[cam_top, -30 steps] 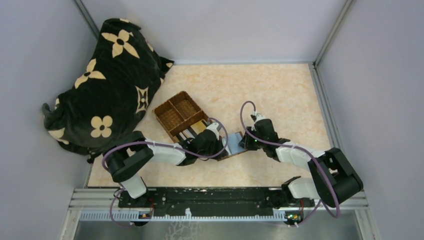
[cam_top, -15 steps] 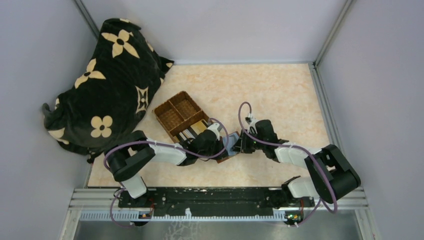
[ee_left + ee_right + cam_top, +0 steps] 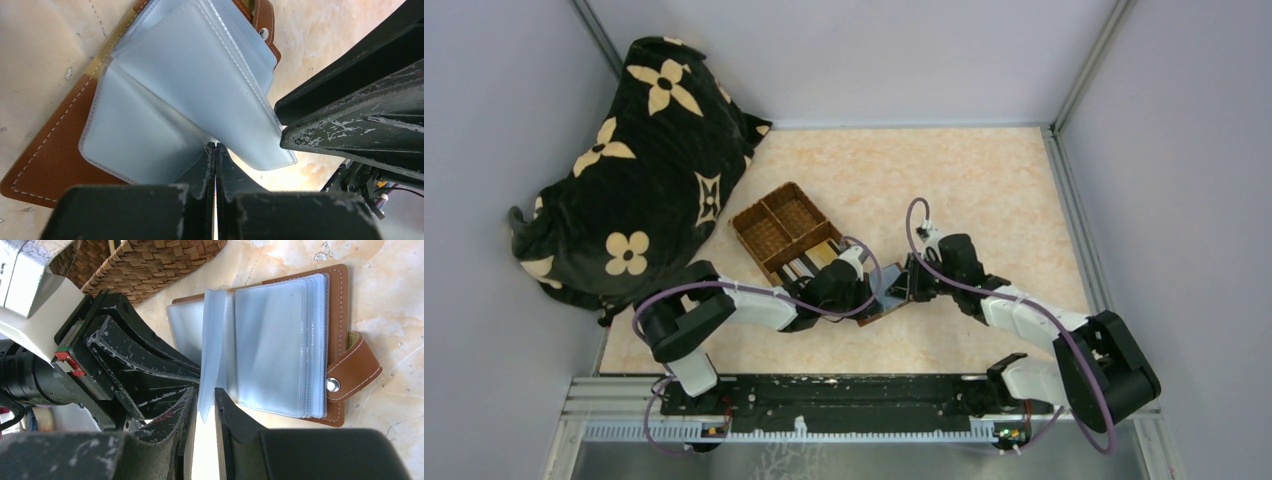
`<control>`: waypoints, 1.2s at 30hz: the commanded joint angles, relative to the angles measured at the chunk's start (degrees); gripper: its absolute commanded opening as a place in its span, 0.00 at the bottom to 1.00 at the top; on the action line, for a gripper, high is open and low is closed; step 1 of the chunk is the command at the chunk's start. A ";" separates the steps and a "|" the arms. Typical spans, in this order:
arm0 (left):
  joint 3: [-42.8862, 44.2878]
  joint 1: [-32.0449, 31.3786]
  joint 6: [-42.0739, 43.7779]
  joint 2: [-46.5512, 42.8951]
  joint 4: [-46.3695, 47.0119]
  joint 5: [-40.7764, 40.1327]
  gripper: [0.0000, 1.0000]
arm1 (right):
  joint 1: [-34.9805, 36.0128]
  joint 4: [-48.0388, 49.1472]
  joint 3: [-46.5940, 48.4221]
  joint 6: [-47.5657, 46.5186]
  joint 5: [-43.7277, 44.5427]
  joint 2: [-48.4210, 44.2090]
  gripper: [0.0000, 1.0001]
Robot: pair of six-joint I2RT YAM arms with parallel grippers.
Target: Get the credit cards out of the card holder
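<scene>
The reddish-brown card holder (image 3: 892, 298) lies open on the table between my two grippers. Its grey-blue plastic sleeves (image 3: 200, 75) fan upward; its brown cover (image 3: 45, 165) lies flat. My left gripper (image 3: 215, 146) is shut, with its tips pressed on the sleeves near the fold. My right gripper (image 3: 205, 390) is narrowly open, its fingers on either side of one raised sleeve leaf (image 3: 212, 340). The snap strap (image 3: 355, 367) lies to the right. I cannot make out any credit card inside the sleeves.
The woven wicker tray (image 3: 769, 215) stands just behind the left gripper; flat pale and tan pieces show in its near compartment. A black cloth with cream flowers (image 3: 634, 160) is heaped at the back left. Grey walls close in the tabletop.
My right gripper has risen a little over the holder and now straddles a sleeve leaf. The left gripper has stayed in place on the holder.
</scene>
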 commanded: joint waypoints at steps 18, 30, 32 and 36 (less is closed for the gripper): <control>-4.27 -0.10 0.81 -0.57 -5.48 -0.40 0.00 | -2.16 -9.84 6.09 -5.24 16.48 3.23 0.21; -3.43 -0.10 0.77 0.85 -5.28 0.32 0.00 | -2.07 -5.12 2.80 -4.87 12.26 6.66 0.22; -3.29 -0.10 0.84 1.05 -5.30 0.30 0.00 | -2.10 -4.14 2.34 -4.25 10.40 6.60 0.22; -3.03 -0.10 0.82 1.39 -5.24 0.42 0.00 | -2.09 -1.76 1.52 -2.42 6.79 6.24 0.22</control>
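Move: The near end of the clear sleeves' free edge lies about 4 cm right of the right hand, 2 cm ahead and 5 cm below. One raised sleeve stands between its fingers, its middle some 2 cm ahead, 1 cm left and 2 cm down. From the right hand, the strap is about 6 cm ahead, 4 cm right and 5 cm down. From the left hand, the edge's near end is roughly 7 cm right, 2 cm ahead, about level. The left hand's shut fingertips keep resting on the card holder by the sleeves' fold, shifting under a centimetre to the left. The right hand leaves the raised sleeve, sinking some 4 cm and going up to 5 cm right and 2 cm forward to the stack's free edge, then eases about 1 cm back left; it rolls about 15 degrees, left side dropping, fingers staying slightly open. ##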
